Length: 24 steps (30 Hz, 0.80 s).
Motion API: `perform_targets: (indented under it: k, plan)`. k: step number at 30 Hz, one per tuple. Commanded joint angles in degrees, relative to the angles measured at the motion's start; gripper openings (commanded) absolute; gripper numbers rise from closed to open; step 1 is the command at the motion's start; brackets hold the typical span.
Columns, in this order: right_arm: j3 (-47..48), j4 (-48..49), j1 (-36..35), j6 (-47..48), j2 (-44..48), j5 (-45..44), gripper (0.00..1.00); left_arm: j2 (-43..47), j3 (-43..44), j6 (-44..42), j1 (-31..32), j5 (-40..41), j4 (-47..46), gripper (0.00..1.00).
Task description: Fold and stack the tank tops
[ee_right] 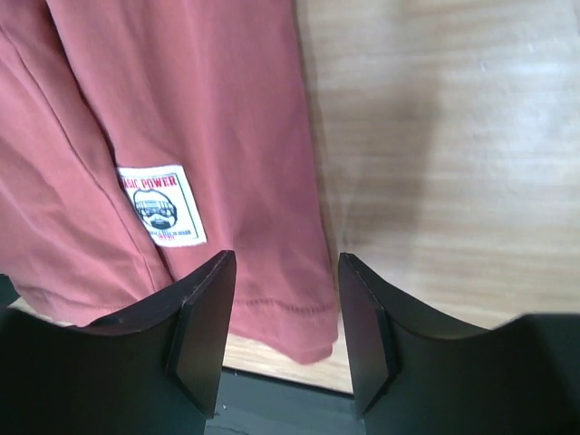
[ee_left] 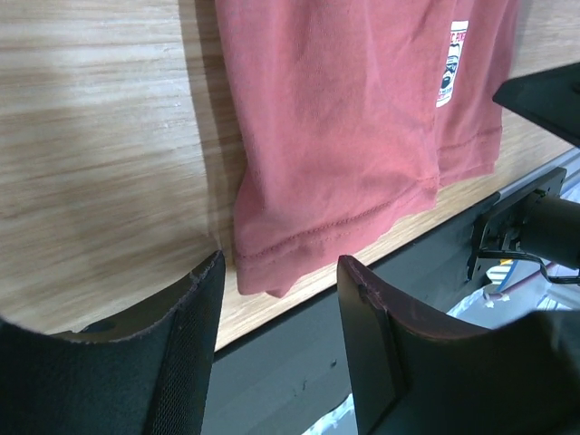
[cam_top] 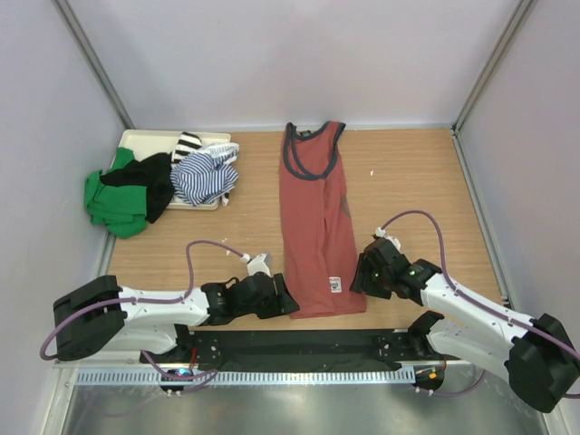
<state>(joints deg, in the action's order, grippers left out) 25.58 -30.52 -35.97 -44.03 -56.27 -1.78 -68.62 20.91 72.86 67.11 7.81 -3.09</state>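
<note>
A brick-red tank top with dark grey trim lies flat and lengthwise on the wooden table, neck at the far end and hem at the near edge. A white printed label sits near the hem. My left gripper is at the hem's left corner, open, with the corner between its fingertips. My right gripper is at the hem's right corner, open, straddling the red cloth without pinching it. A navy-and-white striped tank top lies in a pile at the back left.
The pile rests partly on a pale tray and also holds green, black and black-and-white striped cloth. A black strip and metal rail run along the table's near edge. Grey walls close in three sides.
</note>
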Motion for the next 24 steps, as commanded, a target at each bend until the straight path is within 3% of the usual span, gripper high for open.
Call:
perform_targets:
  k: [1, 5, 12, 16, 19, 20, 21, 24]
  plan:
    - [-1.84, -2.61, -2.52, -7.29, 4.58, -5.51, 0.55, 0.68, -0.43, 0.70, 0.83, 2.47, 2.65, 0.54]
    - [-3.96, -2.00, -3.84, -8.26, 6.35, -2.79, 0.47, 0.42, -0.43, 1.14, 1.35, 3.00, 2.65, 0.50]
    - [-4.93, -3.31, -6.74, -9.67, 7.22, -2.26, 0.43, -1.25, -0.87, 1.85, 1.62, 3.00, 2.65, 0.41]
    - [-5.28, -4.63, -7.45, -10.11, 8.98, -1.83, 0.30, -1.87, -0.69, 2.11, 2.06, 3.08, 2.65, 0.33]
    - [-5.02, -4.98, -7.63, -9.41, 9.42, 0.63, 0.10, -2.05, -0.52, 2.20, 2.32, 2.82, 2.65, 0.18]
    - [-4.76, -5.33, -7.72, -9.23, 9.69, 0.90, 0.08, -1.78, -0.52, 2.20, 2.50, 2.56, 2.74, 0.05]
    - [-3.97, -6.47, -7.72, -9.32, 9.86, 0.99, 0.05, -0.82, -0.52, 2.20, 2.50, 2.64, 2.92, 0.00]
    - [-1.42, -9.20, -7.89, -8.79, 12.14, 1.08, 0.01, 2.60, -0.08, 2.64, 2.85, 3.17, 5.46, 0.00]
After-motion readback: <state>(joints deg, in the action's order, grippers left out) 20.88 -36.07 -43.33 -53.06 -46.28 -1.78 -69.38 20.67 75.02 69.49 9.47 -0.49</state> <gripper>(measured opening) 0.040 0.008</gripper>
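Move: The tank top lies folded lengthwise with its hem nearest the robot. Its left hem corner is almost between the left fingertips, about 1 cm back and 2 cm below; its right hem corner is about 4 cm back and 1 cm right of the right hand, 1 cm below. The white label lies some 3 cm ahead and 7 cm left of the right hand, and about 7 cm ahead and 13 cm right of the left hand. Both grippers, open about halfway at first, close shut on the two ends of the hem, each pinching the cloth at its own corner. The right hand draws back about 4 cm alongside the tank top's right edge to get there, dipping slightly; the left hand only settles about 1 cm down and 1 cm back as its fingers shut. ##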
